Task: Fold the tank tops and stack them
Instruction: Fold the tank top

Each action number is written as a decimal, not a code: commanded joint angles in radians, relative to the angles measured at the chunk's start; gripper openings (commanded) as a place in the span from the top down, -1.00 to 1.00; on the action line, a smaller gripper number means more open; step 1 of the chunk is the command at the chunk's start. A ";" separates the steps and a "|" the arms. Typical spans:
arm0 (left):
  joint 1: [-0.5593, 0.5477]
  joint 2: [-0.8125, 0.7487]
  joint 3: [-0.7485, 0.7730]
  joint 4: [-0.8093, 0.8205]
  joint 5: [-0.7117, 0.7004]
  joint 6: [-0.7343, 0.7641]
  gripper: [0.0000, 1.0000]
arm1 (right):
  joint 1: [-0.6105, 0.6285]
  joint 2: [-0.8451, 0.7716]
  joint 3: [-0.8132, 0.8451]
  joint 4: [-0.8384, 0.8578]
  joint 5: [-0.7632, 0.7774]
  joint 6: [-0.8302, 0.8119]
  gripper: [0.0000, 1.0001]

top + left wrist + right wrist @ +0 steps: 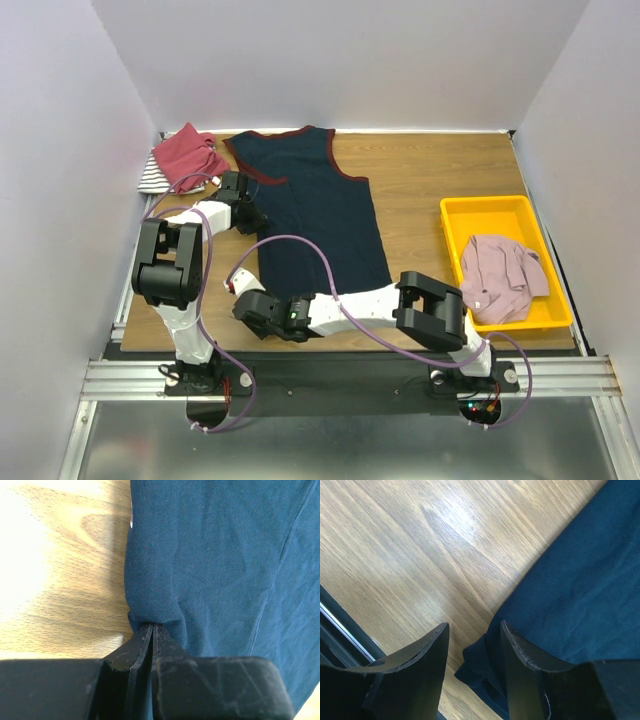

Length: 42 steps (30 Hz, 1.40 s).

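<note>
The navy tank top (320, 220) with maroon trim lies spread lengthwise on the table, neck at the far end. My left gripper (252, 218) is at its left edge, shut on a pinched fold of the navy cloth (215, 555), jaws (153, 626) pressed together. My right gripper (238, 285) is at the shirt's near left corner, open, with the hem corner (485, 665) lying loose between and below its fingers (474, 626). A red tank top (190, 155) sits crumpled at the far left on a striped one (150, 180). A pale pink one (500, 275) lies in the tray.
The yellow tray (480, 212) stands at the right side of the wooden table (430, 170). White walls enclose the table on three sides. The metal rail (350, 375) runs along the near edge behind the arm bases.
</note>
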 commanded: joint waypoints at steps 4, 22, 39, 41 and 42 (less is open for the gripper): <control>0.007 0.031 0.001 -0.024 -0.018 0.025 0.73 | 0.005 -0.058 -0.024 0.021 -0.009 0.044 0.00; 0.007 0.045 0.004 -0.025 -0.023 0.018 0.73 | 0.005 -0.123 -0.085 0.020 -0.047 0.071 0.55; 0.007 0.082 0.047 -0.048 -0.029 0.019 0.73 | 0.034 -0.294 -0.257 0.000 -0.127 -0.025 0.99; 0.007 0.087 0.051 -0.054 -0.030 0.021 0.73 | 0.045 -0.305 -0.277 0.000 -0.139 -0.038 0.99; 0.007 0.091 0.056 -0.055 -0.029 0.021 0.73 | 0.051 -0.314 -0.285 0.000 -0.153 -0.042 0.99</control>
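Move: The tank top's near-left corner lies just under the right hand's half-open fingers, about 1 cm back, 2 cm to the right and 1 cm below. From that hand, the folded left edge pinched by the left gripper is some 27 cm ahead, level sideways; the near-right corner about 5 cm ahead and 32 cm right; the table's front edge 5 cm back. From the left hand, the near-left corner is about 27 cm back and 1 cm right. The tank top's near-left corner gets pinched: the right hand slides about 2 cm to the right and dips 1 cm, shuts its half-open fingers on the cloth, then lifts some 3 cm and carries on right, slightly back, in towards the middle of the cloth, 5 to 6 cm rightward overall. The left gripper keeps its pinch on the folded side edge, almost still. ##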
